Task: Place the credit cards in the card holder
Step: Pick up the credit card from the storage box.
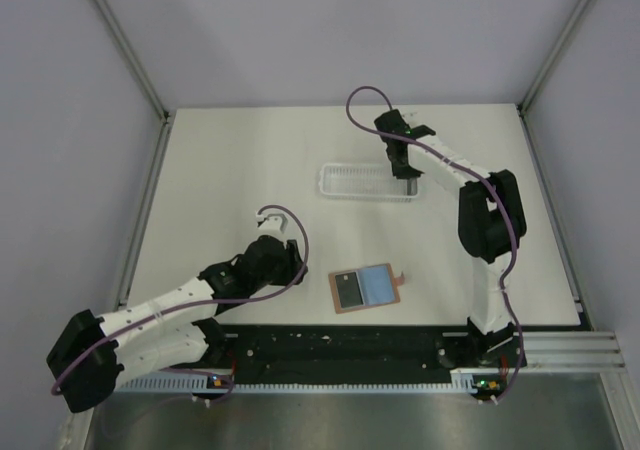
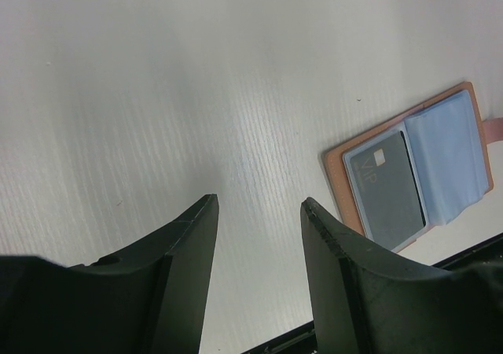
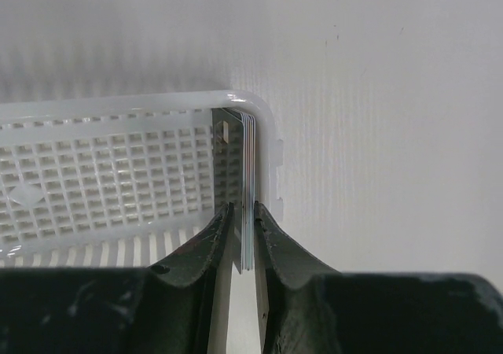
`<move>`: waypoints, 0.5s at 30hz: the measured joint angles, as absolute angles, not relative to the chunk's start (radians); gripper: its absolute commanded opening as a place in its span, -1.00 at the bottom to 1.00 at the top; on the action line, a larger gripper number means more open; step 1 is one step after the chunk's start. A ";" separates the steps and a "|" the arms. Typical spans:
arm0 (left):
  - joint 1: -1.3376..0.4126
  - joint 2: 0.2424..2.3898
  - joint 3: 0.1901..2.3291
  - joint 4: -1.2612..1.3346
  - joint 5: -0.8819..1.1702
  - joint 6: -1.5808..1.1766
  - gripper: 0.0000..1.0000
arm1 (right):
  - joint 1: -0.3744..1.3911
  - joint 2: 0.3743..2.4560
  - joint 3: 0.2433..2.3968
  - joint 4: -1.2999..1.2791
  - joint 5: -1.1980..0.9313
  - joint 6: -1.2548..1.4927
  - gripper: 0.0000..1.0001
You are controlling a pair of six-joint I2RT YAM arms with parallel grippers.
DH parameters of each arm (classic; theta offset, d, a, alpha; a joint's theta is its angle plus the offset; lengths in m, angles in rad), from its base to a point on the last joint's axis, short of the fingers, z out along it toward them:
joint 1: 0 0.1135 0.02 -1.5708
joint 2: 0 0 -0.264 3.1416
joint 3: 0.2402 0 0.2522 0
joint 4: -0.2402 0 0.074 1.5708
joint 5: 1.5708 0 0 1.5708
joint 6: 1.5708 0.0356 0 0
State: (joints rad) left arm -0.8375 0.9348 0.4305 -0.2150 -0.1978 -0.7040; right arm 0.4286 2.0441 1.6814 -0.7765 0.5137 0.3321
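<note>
The card holder lies open near the front edge, brown-rimmed, with a pale blue panel. One black credit card with a small white mark sits in its left pocket. My left gripper hovers left of the holder, open and empty. My right gripper points down into the right end of the white tray. More credit cards stand edge-on between its fingertips, against the tray's end wall. The jaws stand slightly open, with a thin gap on the cards' left side.
The white slatted plastic tray lies across the middle of the table, its rim curving round the standing cards. A black rail runs along the near edge, close to the holder.
</note>
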 measured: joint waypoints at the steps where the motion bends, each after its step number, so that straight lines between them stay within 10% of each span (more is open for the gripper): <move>1: -0.838 0.936 0.430 -0.213 -0.198 -0.704 0.04 | 0.429 2.044 1.681 -0.777 0.514 0.332 -0.72; 5: -0.838 0.941 0.430 -0.210 -0.198 -0.704 0.04 | 0.429 2.043 1.681 -0.776 0.514 0.332 -0.68; 10: -0.838 0.941 0.430 -0.209 -0.197 -0.704 0.04 | 0.429 2.043 1.680 -0.777 0.515 0.331 -0.02; 15: -0.838 0.941 0.430 -0.209 -0.197 -0.704 0.04 | 0.429 2.043 1.680 -0.778 0.519 0.325 0.17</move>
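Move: The credit cards stand on edge in the right end of the storage box, almost straight below the right hand: about 1 cm ahead, 1 cm to its right, their middle some 6 cm down. The box's middle lies about 9 cm to this hand's left and 1 cm ahead; the card holder is roughly 27 cm back and 10 cm left. From the left hand the cards are some 25 cm ahead and 25 cm right. The upright credit cards in the storage box get the right gripper opened over their top edge: the hand stays in place a few centimetres above them, neither travelling nor turning, while its nearly shut fingers spread to a bit over half open, one finger to each side of the stack, with no touch to be seen. ##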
